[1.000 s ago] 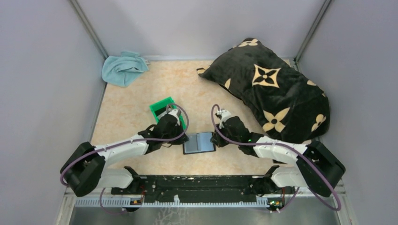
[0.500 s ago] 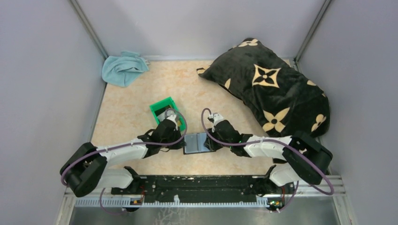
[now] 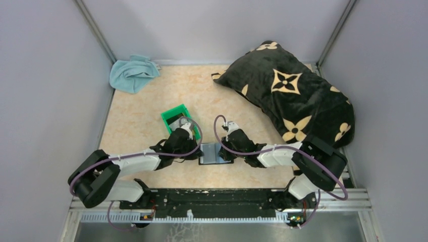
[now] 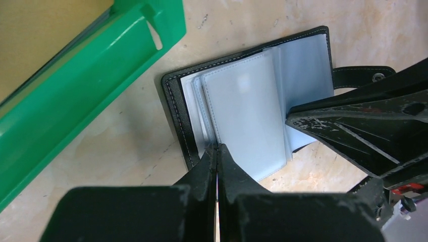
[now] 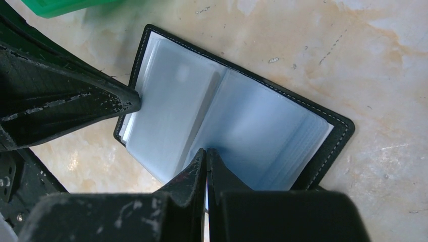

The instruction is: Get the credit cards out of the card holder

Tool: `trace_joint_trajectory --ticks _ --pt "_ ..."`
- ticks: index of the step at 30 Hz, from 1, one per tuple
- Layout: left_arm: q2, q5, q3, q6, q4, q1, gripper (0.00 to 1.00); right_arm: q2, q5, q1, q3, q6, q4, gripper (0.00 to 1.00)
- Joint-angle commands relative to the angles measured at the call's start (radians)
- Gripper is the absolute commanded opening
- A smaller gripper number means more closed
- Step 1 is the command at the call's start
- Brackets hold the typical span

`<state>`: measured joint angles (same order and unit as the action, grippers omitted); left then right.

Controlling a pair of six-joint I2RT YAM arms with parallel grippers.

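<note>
The card holder [image 3: 214,153] lies open on the table between my two grippers, a black cover with pale translucent sleeves [image 4: 247,106] [image 5: 237,116]. My left gripper [image 3: 198,151] [image 4: 217,147] is shut, its tips on the near edge of the left-hand sleeves. From the other side, my right gripper [image 3: 228,150] [image 5: 207,150] is shut with its tips at the centre fold of the sleeves; I cannot tell whether a sleeve is pinched. No credit cards show plainly in the sleeves. Flat grey and dark pieces [image 3: 176,121], probably credit cards, lie in the green bin.
The green bin [image 3: 169,114] [image 4: 101,65] stands just behind my left gripper, close to the holder's left edge. A black pillow with tan flowers [image 3: 292,96] fills the back right. A teal cloth [image 3: 132,73] lies in the back left corner. Grey walls enclose the table.
My right gripper has moved left from the holder's right edge onto its sleeves, opening and shutting again on the way. The left gripper has stayed shut at the holder's left side.
</note>
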<state>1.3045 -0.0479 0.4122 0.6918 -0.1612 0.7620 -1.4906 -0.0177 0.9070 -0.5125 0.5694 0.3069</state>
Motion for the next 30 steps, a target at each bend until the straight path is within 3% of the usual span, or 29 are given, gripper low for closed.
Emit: trace_joint_trajectory --ticks 1,20,30 --pt "0.030 -0.113 -0.010 0.052 -0.142 0.009 0.00 -0.036 -0.022 0.007 -0.005 0.014 0.024 0.00" --pt "-0.007 -0.228 -0.017 0.115 -0.351 0.011 0.00 -0.085 -0.035 0.008 -0.004 0.020 0.047 0.00" --pt "-0.056 -0.261 0.010 0.127 -0.344 0.013 0.00 -0.086 -0.034 0.007 -0.004 0.024 0.053 0.00"
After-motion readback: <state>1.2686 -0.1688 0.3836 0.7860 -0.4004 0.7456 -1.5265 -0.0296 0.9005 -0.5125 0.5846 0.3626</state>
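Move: At the left hand's shut tips is the outer edge of the card holder's left sleeves, their middle about 3 cm right and 1 cm ahead, practically level. The green bin sits some 11 cm ahead and 8 cm left, a little higher. From the right hand, the right sleeves' middle is about 2 cm right and 1 cm ahead, the left sleeves' some 5 cm left and 1 cm ahead, all just below its tips. Working its shut tips against the left sleeves' outer edge, the left hand creeps right towards the spine, then sweeps up and right, some 5 cm up and 3.5 cm right in all, levering a clear leaf up. The hand rolls about 15 degrees, left side dropping. The right hand stays in place, shut tips still resting on the right half beside the spine. ##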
